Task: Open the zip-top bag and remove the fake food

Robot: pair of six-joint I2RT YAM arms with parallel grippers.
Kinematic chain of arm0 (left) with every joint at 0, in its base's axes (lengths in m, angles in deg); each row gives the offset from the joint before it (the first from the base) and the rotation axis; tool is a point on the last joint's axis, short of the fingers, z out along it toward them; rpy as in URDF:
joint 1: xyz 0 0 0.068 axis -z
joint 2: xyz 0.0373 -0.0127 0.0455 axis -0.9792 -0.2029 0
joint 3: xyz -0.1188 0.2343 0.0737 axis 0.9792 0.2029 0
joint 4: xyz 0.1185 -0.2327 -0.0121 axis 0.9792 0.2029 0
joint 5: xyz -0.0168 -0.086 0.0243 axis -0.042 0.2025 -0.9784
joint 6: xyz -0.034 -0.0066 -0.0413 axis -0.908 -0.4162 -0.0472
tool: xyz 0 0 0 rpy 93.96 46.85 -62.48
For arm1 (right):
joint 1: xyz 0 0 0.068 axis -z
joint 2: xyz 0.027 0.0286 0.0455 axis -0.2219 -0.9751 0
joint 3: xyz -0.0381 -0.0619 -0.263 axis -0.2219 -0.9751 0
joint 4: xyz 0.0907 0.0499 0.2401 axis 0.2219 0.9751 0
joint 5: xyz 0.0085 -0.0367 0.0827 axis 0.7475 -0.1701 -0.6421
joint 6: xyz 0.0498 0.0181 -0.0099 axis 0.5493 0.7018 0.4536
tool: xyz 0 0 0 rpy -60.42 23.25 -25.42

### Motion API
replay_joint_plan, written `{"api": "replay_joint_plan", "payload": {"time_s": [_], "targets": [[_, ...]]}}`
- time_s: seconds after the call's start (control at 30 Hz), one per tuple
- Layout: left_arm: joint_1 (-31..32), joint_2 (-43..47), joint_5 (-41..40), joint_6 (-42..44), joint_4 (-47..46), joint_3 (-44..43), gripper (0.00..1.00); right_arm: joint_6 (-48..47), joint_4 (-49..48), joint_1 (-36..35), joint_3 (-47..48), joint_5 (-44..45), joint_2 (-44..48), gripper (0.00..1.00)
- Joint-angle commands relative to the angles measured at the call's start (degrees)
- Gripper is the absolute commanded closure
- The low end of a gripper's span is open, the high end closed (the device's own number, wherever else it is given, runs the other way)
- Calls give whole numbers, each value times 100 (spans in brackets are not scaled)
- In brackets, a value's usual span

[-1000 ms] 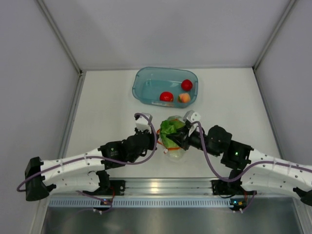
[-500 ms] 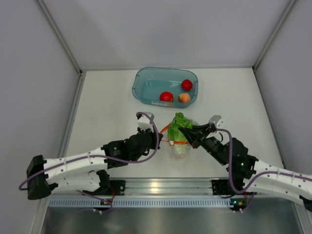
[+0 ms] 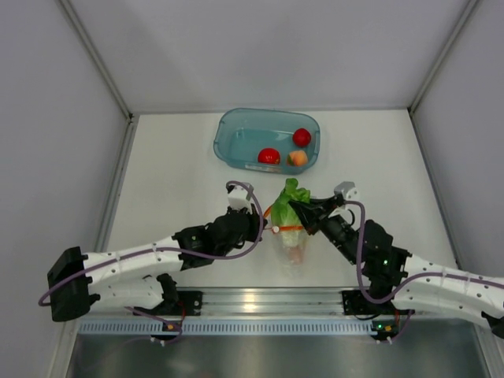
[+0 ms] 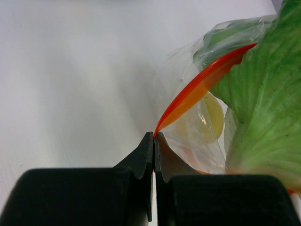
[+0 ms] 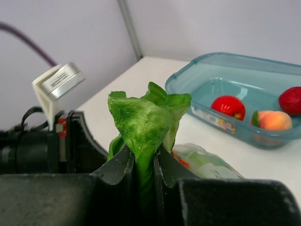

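The clear zip-top bag [image 3: 289, 244] with its orange-red zip strip [image 4: 202, 87] lies at the table's middle. My left gripper [image 4: 154, 134] is shut on the strip's left end. My right gripper [image 5: 143, 160] is shut on the green lettuce head [image 5: 141, 122], whose leaves [image 3: 291, 193] stick up out of the bag's mouth. A pale yellow piece [image 4: 211, 115] shows inside the bag. Two red pieces [image 3: 268, 156], [image 3: 302, 138] and a peach [image 3: 298, 158] lie in the teal bin.
The teal translucent bin [image 3: 236, 134] stands at the back of the table, just beyond the bag. White walls enclose the table on three sides. A metal rail [image 3: 268, 301] runs along the near edge.
My right gripper has pulled the lettuce to the right, still in the bag's mouth. The bag now hangs lower and stretched. The left arm has shifted slightly right with the strip.
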Motion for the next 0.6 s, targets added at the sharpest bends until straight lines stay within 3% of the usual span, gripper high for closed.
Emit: {"api": "replay_joint_plan", "payload": {"time_s": [0.0,0.1,0.27,0.4,0.57], "targets": [[-68,-150,244,319,579,91,100,-224,-506,78,1125,-1005,-184,100],[-76,-98,157,468,588,-94,100,-356,498,78,1839,-2543,-790,100],[-155,148,156,680,605,-401,100,-303,1746,78,2685,-3542,-1756,100],[-261,298,244,803,676,-542,100,-392,2310,113,2941,-3204,-2048,100],[-270,483,525,856,676,-481,100,-786,1652,158,2441,-2656,-1724,100]]}}
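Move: The right hand already holds the top of the lettuce; the bag mouth, with the leaf's lower part inside, lies about 3 cm to its left, level fore and aft and some 11 cm lower. The blue bin is roughly 26 cm ahead, 10 cm left and 23 cm below; the peach in it is some 23 cm ahead, straight in line. For the left hand, the bag mouth is about 6 cm to the right at its own height. Keeping its pinch on the lettuce, the right hand swings it left over the bag mouth towards the left gripper, about 9 cm, drawing back some 3 cm and rising slightly as the wrist turns counter-clockwise about 25 degrees and rolls left side down. The left fingers stay shut on the bag's orange rim, dip briefly, then shift a little left. ##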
